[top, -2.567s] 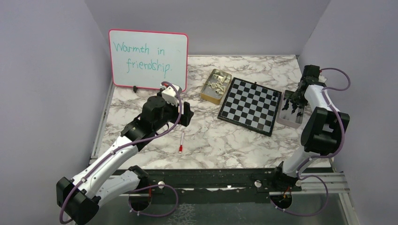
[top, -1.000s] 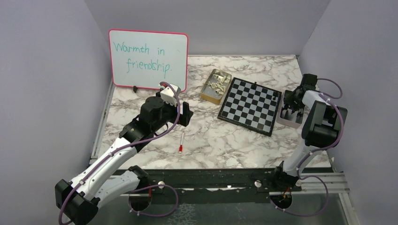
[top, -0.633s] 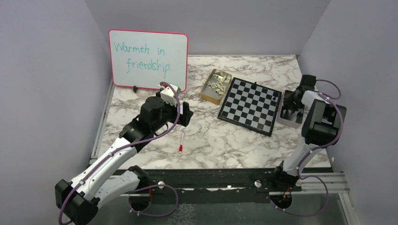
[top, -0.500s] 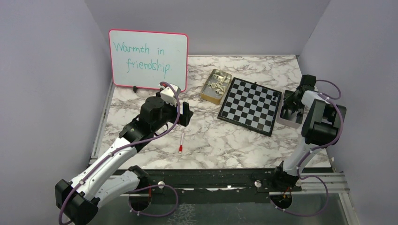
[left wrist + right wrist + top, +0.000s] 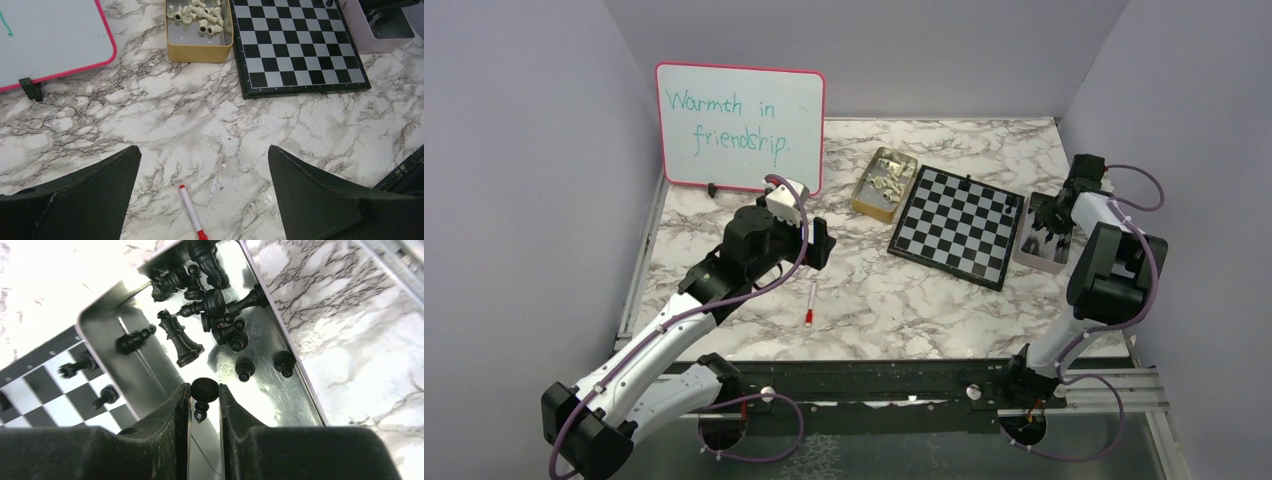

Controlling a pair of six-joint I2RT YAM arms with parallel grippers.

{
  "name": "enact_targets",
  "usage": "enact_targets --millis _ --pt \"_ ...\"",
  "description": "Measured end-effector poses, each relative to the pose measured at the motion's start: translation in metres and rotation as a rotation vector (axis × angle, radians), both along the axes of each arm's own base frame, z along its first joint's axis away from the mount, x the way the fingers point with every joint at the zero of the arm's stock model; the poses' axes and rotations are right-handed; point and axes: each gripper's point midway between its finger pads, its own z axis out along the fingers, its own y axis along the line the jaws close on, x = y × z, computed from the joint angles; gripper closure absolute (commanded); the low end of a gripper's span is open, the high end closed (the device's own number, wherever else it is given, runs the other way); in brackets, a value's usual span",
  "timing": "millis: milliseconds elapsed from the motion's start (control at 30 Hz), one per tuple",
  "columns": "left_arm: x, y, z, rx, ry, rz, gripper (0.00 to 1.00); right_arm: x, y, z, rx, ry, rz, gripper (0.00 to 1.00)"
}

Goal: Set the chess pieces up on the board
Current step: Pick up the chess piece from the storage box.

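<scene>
The board (image 5: 957, 224) lies at the right middle of the table; it also shows in the left wrist view (image 5: 295, 45). Two black pieces (image 5: 1008, 207) stand near its right edge; in the right wrist view they are two black pieces (image 5: 105, 396) on the checks. Several black pieces (image 5: 215, 305) lie in a shiny metal tin (image 5: 280, 370), the tin (image 5: 1030, 252) right of the board. My right gripper (image 5: 205, 392) is shut on a black pawn (image 5: 204, 390) by its base, above the tin. Cream pieces (image 5: 200, 15) lie in a tan tin (image 5: 199, 50). My left gripper (image 5: 202, 160) is open and empty above bare marble.
A pink-framed whiteboard (image 5: 740, 127) with green writing stands at the back left. A white marker with red cap (image 5: 810, 302) lies on the marble in front of the left gripper. Purple walls close in both sides and the back.
My right gripper went down into the metal tin, shut on a black pawn, and has lifted a little. The left arm has not moved.
</scene>
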Motion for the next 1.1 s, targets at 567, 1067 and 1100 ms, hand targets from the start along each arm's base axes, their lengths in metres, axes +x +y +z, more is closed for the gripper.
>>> enact_targets --millis 567,1067,1100 --pt "0.015 -0.015 0.014 -0.068 0.069 0.043 0.12 0.012 0.058 0.123 0.190 -0.391 0.124 0.84" --pt "0.077 -0.082 0.037 -0.282 0.127 0.043 0.34 -0.001 0.193 0.108 0.706 -0.481 0.235 0.82" --pt "0.081 -0.090 0.033 -0.300 0.138 0.036 0.35 -0.001 0.205 0.111 0.735 -0.489 0.252 0.82"
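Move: The right hand, a black pawn already between its fingers, has the chessboard's middle some 23 cm to its left, about 2 cm back and 4 cm below. The black storage box's middle is 3 cm back and 5 cm below. Black pieces stand at the board's far-right corner, about 9 cm left and 4 cm ahead. From the open left hand, the tan box of white pieces lies about 29 cm ahead, 14 cm right, 23 cm below. Straight up first, then left: the right hand raises the pawn about 12 cm out of the storage box and sweeps some 20 cm over the chessboard, rolling so the fingers swing from downward to leftward, grip kept. After a brief rest, the left hand sets off forward and right, arching slightly up, towards the tan box, fingers partly closing on nothing. ##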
